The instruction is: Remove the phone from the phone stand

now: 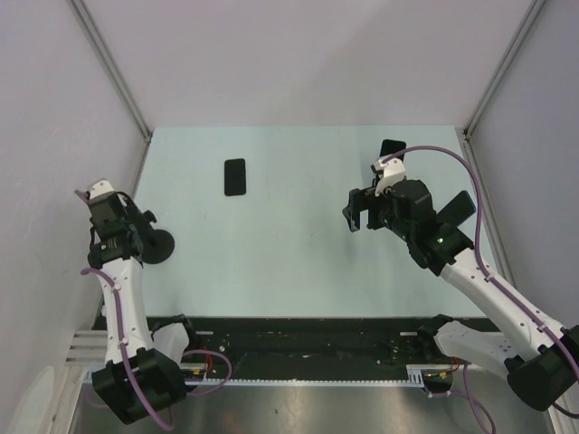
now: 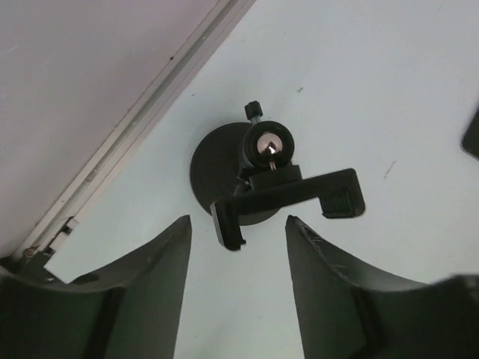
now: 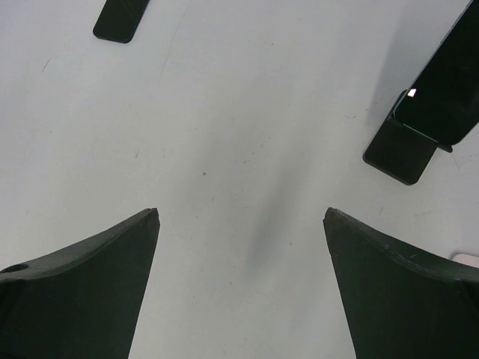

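Note:
A black phone [image 1: 235, 176] lies flat on the pale table, also seen at the top left of the right wrist view as the phone [image 3: 120, 19]. The phone stand [image 2: 281, 191], a black clamp on a ball joint over a round base, stands empty at the left stand [image 1: 161, 246]. My left gripper [image 2: 238, 218] hovers open right over it, the clamp's near end just ahead of the fingertips. My right gripper [image 3: 241, 213] stands wide open over bare table, gripper [image 1: 355, 212] well right of the flat phone.
A second dark phone [image 3: 449, 82] leans in a small black wedge holder [image 3: 404, 153] at the back right [image 1: 391, 147]. A white wall with a metal rail [image 2: 142, 112] runs close along the left of the stand. Enclosure walls border the table.

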You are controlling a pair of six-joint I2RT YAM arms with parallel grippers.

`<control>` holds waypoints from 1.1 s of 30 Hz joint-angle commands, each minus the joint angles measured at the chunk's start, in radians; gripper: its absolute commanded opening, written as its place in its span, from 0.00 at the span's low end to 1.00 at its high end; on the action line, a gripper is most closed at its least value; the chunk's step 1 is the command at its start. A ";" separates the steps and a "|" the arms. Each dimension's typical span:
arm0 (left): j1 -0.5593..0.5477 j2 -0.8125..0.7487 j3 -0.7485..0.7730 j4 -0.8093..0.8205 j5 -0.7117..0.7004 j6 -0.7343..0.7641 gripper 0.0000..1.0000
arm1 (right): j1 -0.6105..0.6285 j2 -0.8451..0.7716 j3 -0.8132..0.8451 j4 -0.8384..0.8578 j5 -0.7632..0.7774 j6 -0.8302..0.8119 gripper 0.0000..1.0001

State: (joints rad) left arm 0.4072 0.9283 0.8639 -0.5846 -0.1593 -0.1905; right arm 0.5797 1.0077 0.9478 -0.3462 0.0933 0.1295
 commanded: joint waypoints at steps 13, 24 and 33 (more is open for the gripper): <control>-0.073 -0.052 0.331 -0.055 0.055 0.034 1.00 | -0.056 -0.035 0.025 0.023 0.134 0.016 1.00; -0.497 0.085 0.537 -0.052 0.141 0.026 1.00 | -0.237 0.086 0.108 -0.030 0.243 0.108 1.00; -0.826 0.262 0.468 0.041 0.214 0.068 1.00 | -0.356 0.284 0.151 0.127 0.205 0.124 1.00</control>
State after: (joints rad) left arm -0.3374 1.1511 1.3750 -0.6147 -0.0082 -0.1566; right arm 0.2588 1.2297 1.0401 -0.3420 0.3065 0.2371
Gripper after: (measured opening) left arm 0.996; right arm 0.995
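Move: From the right hand, the phone leaning on the black phone stand is about 16 cm ahead, 10 cm right and 14 cm below; another phone, on a white stand, is some 5 cm ahead, 29 cm right and 17 cm below. From the left hand that first phone lies roughly 70 cm right, 21 cm ahead and 9 cm lower. The emptied stand is right under the left hand, its middle 2 cm ahead, 2 cm right and 10 cm below; the flat phone is 27 cm ahead, 23 cm right and 18 cm below. The left fingers, already half open around the emptied stand's cradle, spread wide and come free; the hand climbs nearly 20 cm, then swings about 25 cm right and a little forward, sinking some and turning clockwise, towards the leaning phone. The right hand, fingers still wide, goes right and forward towards that phone, turning some 30 degrees clockwise and dipping late. ##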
